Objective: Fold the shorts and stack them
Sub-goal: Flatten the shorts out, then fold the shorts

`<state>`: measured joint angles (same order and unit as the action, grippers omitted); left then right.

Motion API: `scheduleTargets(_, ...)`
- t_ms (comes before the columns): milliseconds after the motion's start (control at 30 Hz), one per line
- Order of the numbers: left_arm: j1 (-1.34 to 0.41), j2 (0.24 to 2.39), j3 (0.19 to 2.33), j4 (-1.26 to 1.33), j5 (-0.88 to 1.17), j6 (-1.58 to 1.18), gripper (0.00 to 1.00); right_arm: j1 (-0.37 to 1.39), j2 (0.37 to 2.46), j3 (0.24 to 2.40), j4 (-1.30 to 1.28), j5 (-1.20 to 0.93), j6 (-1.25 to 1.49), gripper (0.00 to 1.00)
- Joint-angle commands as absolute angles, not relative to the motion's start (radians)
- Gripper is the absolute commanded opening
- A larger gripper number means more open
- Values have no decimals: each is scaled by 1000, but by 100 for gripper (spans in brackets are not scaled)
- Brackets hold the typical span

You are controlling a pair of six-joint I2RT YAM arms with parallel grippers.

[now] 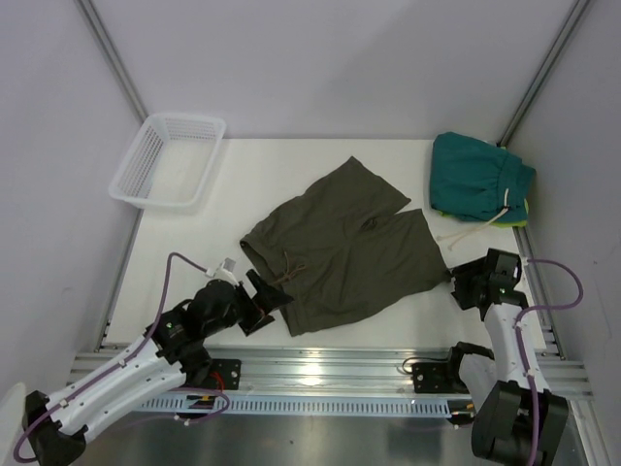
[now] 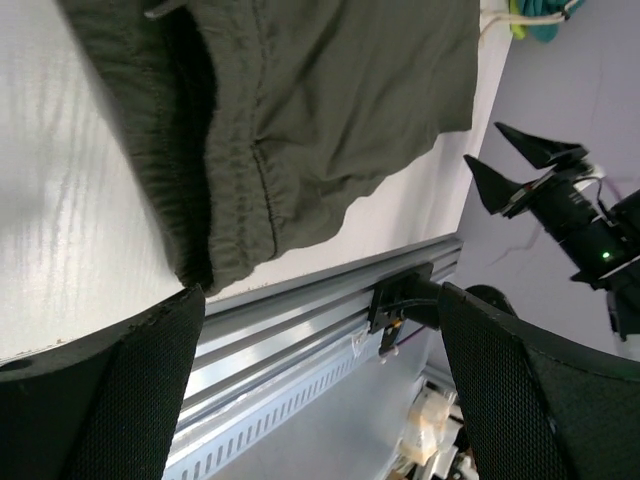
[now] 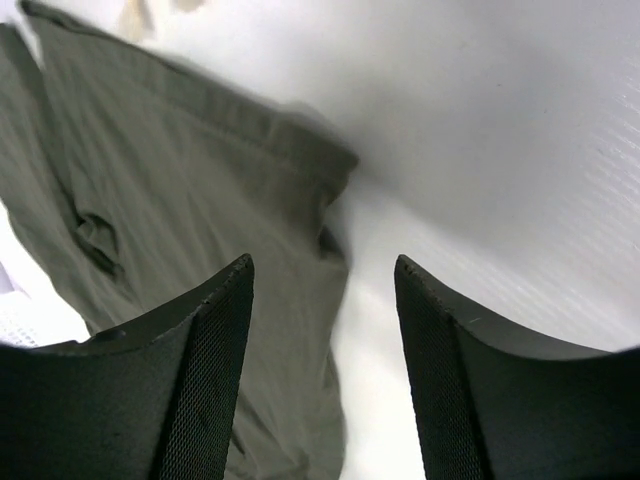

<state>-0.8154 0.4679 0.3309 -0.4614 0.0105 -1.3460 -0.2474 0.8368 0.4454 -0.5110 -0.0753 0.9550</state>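
The olive-green shorts [image 1: 340,248] lie spread flat on the middle of the white table, waistband toward the near left, dark drawstring showing. A folded teal pair of shorts [image 1: 480,177] with a white drawstring sits at the back right corner. My left gripper [image 1: 267,296] is open at the waistband's near corner; in the left wrist view its jaws [image 2: 320,295] are wide apart over the table edge, with the shorts [image 2: 330,100] just beyond them. My right gripper [image 1: 456,277] is open at the right leg's hem corner; in the right wrist view the shorts [image 3: 180,200] have their edge running between its jaws [image 3: 322,262].
A white plastic basket [image 1: 167,160] stands at the back left corner, partly off the table. An aluminium rail [image 1: 320,369] runs along the near edge below the arm bases. Grey walls and slanted frame posts enclose the table.
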Motion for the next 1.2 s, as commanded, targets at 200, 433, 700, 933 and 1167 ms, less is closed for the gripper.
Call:
scheduleTargets(200,-808,350,178,-394,-75,-1523,99,-246,937,373,-235,-92,1034,59)
scheduleTargets(433,-810,350,166,-377,-87,-1528,99,-190,1034,357,-114,-9,1075,52)
scheduleTargets(700,-956,501,189,-342,-175,-1612,99,-193,1149,382,-60,63,1077,17)
scheduleTargets(933,-1100,574,187,-299,-254,-1729,99,-210,1173,403,-68,61,1066,0)
scheduleTargets(1167,-1190,770,203,-192,-366,-1842,99,-210,1177,400,-46,48,1062,0)
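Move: The dark shorts' near right corner, the one to be gripped, lies about 4 cm ahead of the right hand, 1 cm to its right and 5 cm below. Two white cord ends lie about 10 cm farther out than that corner, roughly 2 cm to its left. From the left hand, the shorts' near left waistband corner is some 2 cm back, 3 cm to the right and 9 cm down; the shorts' drawstring sits about 16 cm farther out than this corner. The shorts' near right corner gets pinched: the right hand sinks, slides forward over the table and settles lower, about 4 cm on and 5 cm down in all, its half-open fingers shutting on the cloth. The left hand, fingers kept wide, drops some 7 cm, drifting left first and then back and right towards the near left waistband corner. ##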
